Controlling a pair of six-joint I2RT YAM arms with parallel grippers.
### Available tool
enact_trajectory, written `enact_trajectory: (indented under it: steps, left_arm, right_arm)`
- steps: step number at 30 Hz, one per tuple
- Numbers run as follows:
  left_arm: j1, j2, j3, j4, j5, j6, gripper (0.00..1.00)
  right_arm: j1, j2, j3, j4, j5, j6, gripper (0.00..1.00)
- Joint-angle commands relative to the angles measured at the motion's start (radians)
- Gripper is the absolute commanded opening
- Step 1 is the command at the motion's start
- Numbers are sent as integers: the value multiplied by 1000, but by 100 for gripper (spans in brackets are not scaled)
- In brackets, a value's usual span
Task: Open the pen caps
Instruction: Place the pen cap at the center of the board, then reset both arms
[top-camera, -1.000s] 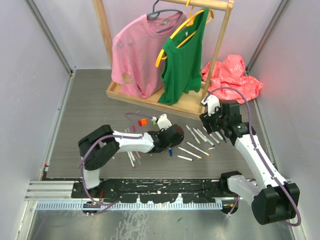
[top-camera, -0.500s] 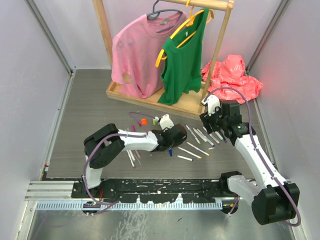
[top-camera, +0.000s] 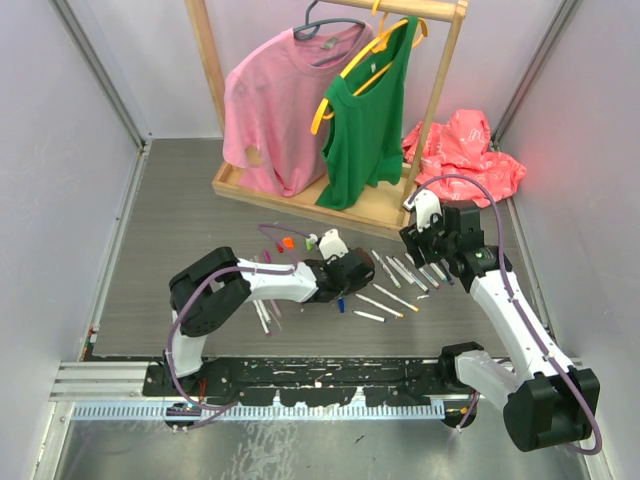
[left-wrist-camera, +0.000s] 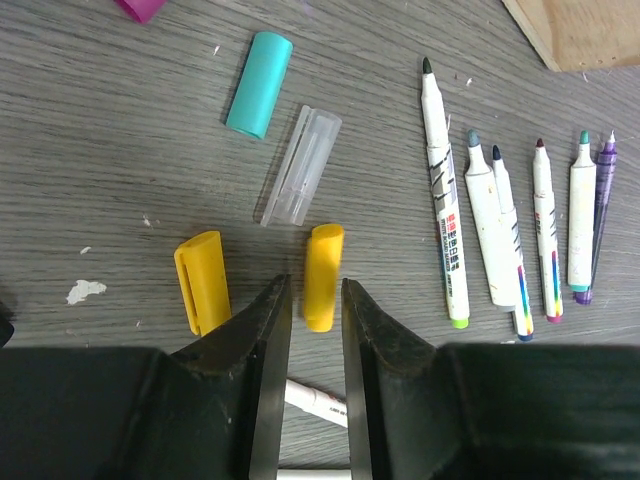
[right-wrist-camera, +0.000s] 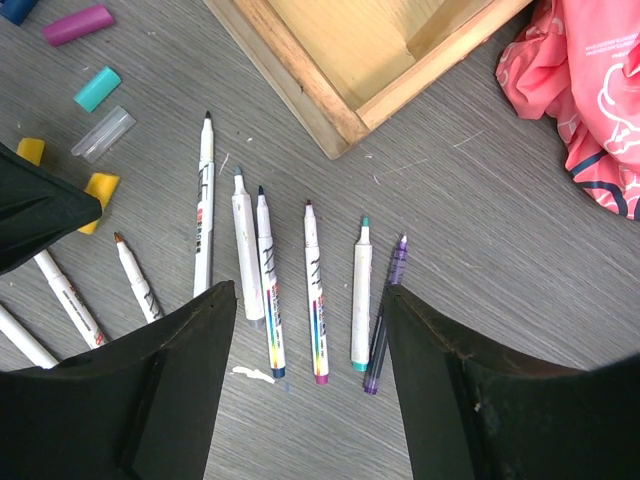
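My left gripper (left-wrist-camera: 317, 290) hangs low over the table, slightly open, its jaws either side of the near end of a yellow pen cap (left-wrist-camera: 323, 272) that lies loose on the wood. Beside it lie a second yellow cap with a clip (left-wrist-camera: 200, 282), a clear cap (left-wrist-camera: 302, 165), a teal cap (left-wrist-camera: 259, 83) and a purple one (left-wrist-camera: 140, 7). Several uncapped white markers (left-wrist-camera: 445, 200) lie in a row to the right. My right gripper (right-wrist-camera: 310, 290) is wide open above those markers (right-wrist-camera: 315, 300), holding nothing. From above, the left gripper (top-camera: 352, 270) and right gripper (top-camera: 425, 240) flank the marker row (top-camera: 395, 270).
The wooden clothes rack base (top-camera: 300, 190) with a pink shirt and a green top stands just behind the markers; its corner (right-wrist-camera: 330, 70) is close to the right gripper. A pink bag (top-camera: 465, 150) lies at the back right. More markers (top-camera: 265, 315) and an orange cap (top-camera: 288, 242) lie left.
The left gripper shifted a little to the right and its jaws parted; the yellow cap now lies free on the table between the tips. The right arm stayed put.
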Motion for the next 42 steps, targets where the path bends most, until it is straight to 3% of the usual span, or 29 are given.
enact_trajectory:
  steps: [1,11,22,25,31,34,38,42]
  left_arm:
    - [-3,3,33,-6,-36,-2,28]
    - [-3,-55,12,29,-13,32,29]
    - [-4,-327,-160,172,28,196,38]
    - [-3,-428,-237,237,47,342,52]
    - [21,-736,-407,231,11,689,97]
    - [115,-903,-439,150,63,803,98]
    - [351,-1090,-433,37,261,844,98]
    - [544,-1181,-350,-83,393,844,98]
  right_arm:
    - [-7,-22,2,47,-1,9,67]
    - [-9,-24,0,45,-11,8,68]
    - [-16,-45,10,21,-88,-2,78]
    - [-39,-68,40,-17,-194,-6,85]
    - [-72,-153,87,-28,-300,-25,100]
    - [-81,-158,142,-31,-323,-5,100]
    - [-107,-103,282,-79,-391,63,100]
    - [-113,-49,452,-92,-274,221,100]
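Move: The yellow cap just set down lies between the left hand's slightly parted fingertips, about 1 cm ahead and 1 cm below. A second yellow cap sits some 4 cm to the left of it, level with it; the clear cap is about 4 cm beyond it and 1 cm left, and the teal cap roughly 6 cm ahead of the hand and 3 cm left. From the right hand that first yellow cap lies about 14 cm left, 2 cm back and 13 cm below. After a short rest astride the already released yellow cap, the left hand rises from it, easing back slightly, then sweeps left as it climbs, ending about 25 cm higher and 22 cm to the left while its fingers tip up some 40 degrees and spread from a quarter open to wide. The empty right hand lifts about 14 cm over the uncapped pens, drifting slightly left, tilting up and rolling a little as its fingers open fully. ##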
